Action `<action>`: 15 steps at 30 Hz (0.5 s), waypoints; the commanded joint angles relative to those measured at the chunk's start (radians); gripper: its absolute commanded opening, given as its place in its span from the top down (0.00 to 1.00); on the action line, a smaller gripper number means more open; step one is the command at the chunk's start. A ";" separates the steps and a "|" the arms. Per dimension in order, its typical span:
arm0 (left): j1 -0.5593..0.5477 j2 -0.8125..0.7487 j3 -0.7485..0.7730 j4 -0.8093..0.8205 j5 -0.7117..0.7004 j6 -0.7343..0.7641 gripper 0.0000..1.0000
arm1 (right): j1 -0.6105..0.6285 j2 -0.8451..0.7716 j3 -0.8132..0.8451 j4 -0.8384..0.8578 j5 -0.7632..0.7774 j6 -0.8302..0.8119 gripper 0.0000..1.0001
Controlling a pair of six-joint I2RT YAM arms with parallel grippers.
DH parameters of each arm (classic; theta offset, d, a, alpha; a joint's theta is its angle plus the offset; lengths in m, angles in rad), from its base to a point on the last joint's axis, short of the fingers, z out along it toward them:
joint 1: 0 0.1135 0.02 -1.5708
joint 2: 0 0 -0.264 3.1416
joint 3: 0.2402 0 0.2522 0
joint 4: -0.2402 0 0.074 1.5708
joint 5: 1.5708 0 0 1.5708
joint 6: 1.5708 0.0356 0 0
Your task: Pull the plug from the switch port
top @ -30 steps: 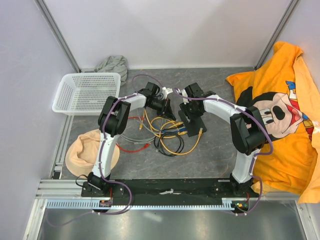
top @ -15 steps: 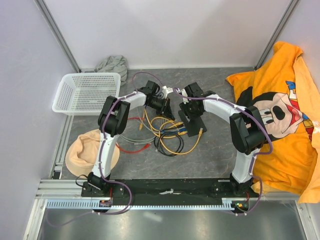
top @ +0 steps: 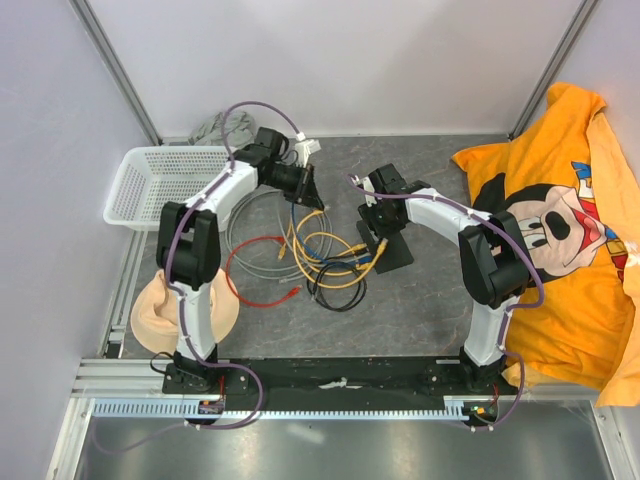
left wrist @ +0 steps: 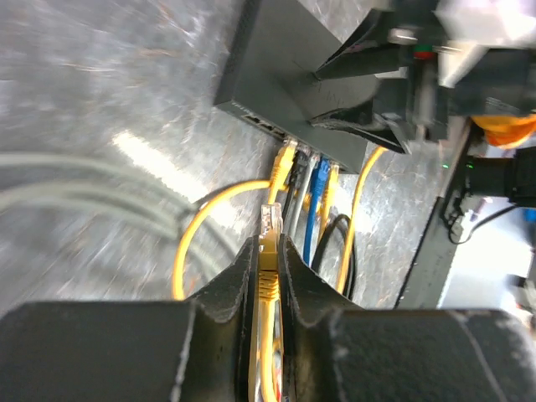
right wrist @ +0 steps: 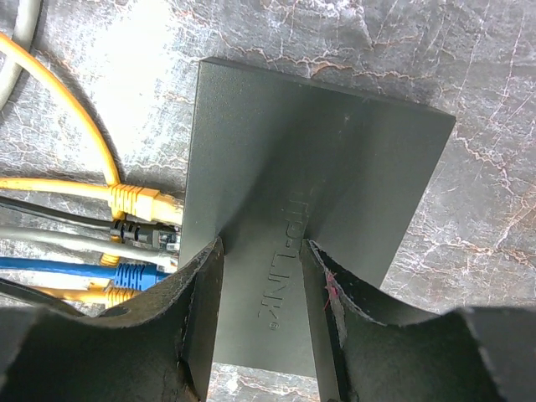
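Observation:
The black switch (right wrist: pixel 327 159) lies flat on the grey table, seen also from above (top: pixel 392 252) and in the left wrist view (left wrist: pixel 280 71). My right gripper (right wrist: pixel 261 251) is open, its fingertips planted on the switch's top face (top: pixel 377 232). Yellow, black, grey and blue plugs (right wrist: pixel 138 203) sit in the sockets on the switch's left edge. My left gripper (left wrist: pixel 268 244) is shut on a yellow plug (left wrist: pixel 269 224), whose clear tip pokes out free of the switch. That gripper (top: pixel 303 187) hangs up and left of the switch, and the plug's yellow cable (top: pixel 310 216) trails from it.
Yellow, black, blue, grey and red cable loops (top: pixel 265 292) sprawl left of the switch. A white basket (top: pixel 170 182) stands at the far left, a grey cloth (top: pixel 222 126) behind it, a beige cap (top: pixel 165 300) near the left arm's base. An orange Mickey shirt (top: pixel 565 240) covers the right side.
My left arm has swung back and to the left, away from the switch, carrying the yellow plug and dragging its cable along. The right gripper has stayed on the switch.

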 commanded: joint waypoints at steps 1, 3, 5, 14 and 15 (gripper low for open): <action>0.070 -0.067 -0.036 -0.085 -0.075 0.105 0.99 | -0.005 0.120 -0.069 -0.005 0.020 0.000 0.49; 0.099 -0.072 -0.052 -0.095 -0.081 0.134 0.98 | -0.002 0.120 -0.070 -0.005 0.020 0.000 0.49; 0.105 -0.069 -0.060 -0.102 -0.109 0.143 0.97 | -0.001 0.122 -0.069 -0.002 0.020 0.000 0.49; 0.113 -0.308 -0.152 -0.020 -0.369 -0.032 0.53 | 0.007 0.127 -0.057 -0.008 0.020 -0.010 0.48; 0.117 -0.369 -0.181 -0.004 -0.392 -0.096 0.50 | 0.005 0.125 -0.055 -0.006 0.020 -0.010 0.47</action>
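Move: My left hand, still gripping the pulled yellow plug some 12 cm above the table, is taking it to the grey cable coil, whose middle is about 9 cm to the left and 1 cm back. The loose red plug lies about 10 cm left and 2 cm back, the loose blue plug some 9 cm ahead and 4 cm left, the switch about 14 cm right and 5 cm back. From my right hand, the coil's middle is about 20 cm left and 2 cm ahead. I fling the yellow plug clear: my left hand sweeps about 8 cm to the left, away from the switch and over the grey coil, bobbing up a little, then dipping about 3 cm. My fingers tip some 15 degrees steeper, swing counter-clockwise, then spread and let go of the plug above the cables. My right hand stays put, fingertips still resting on the switch's top. ##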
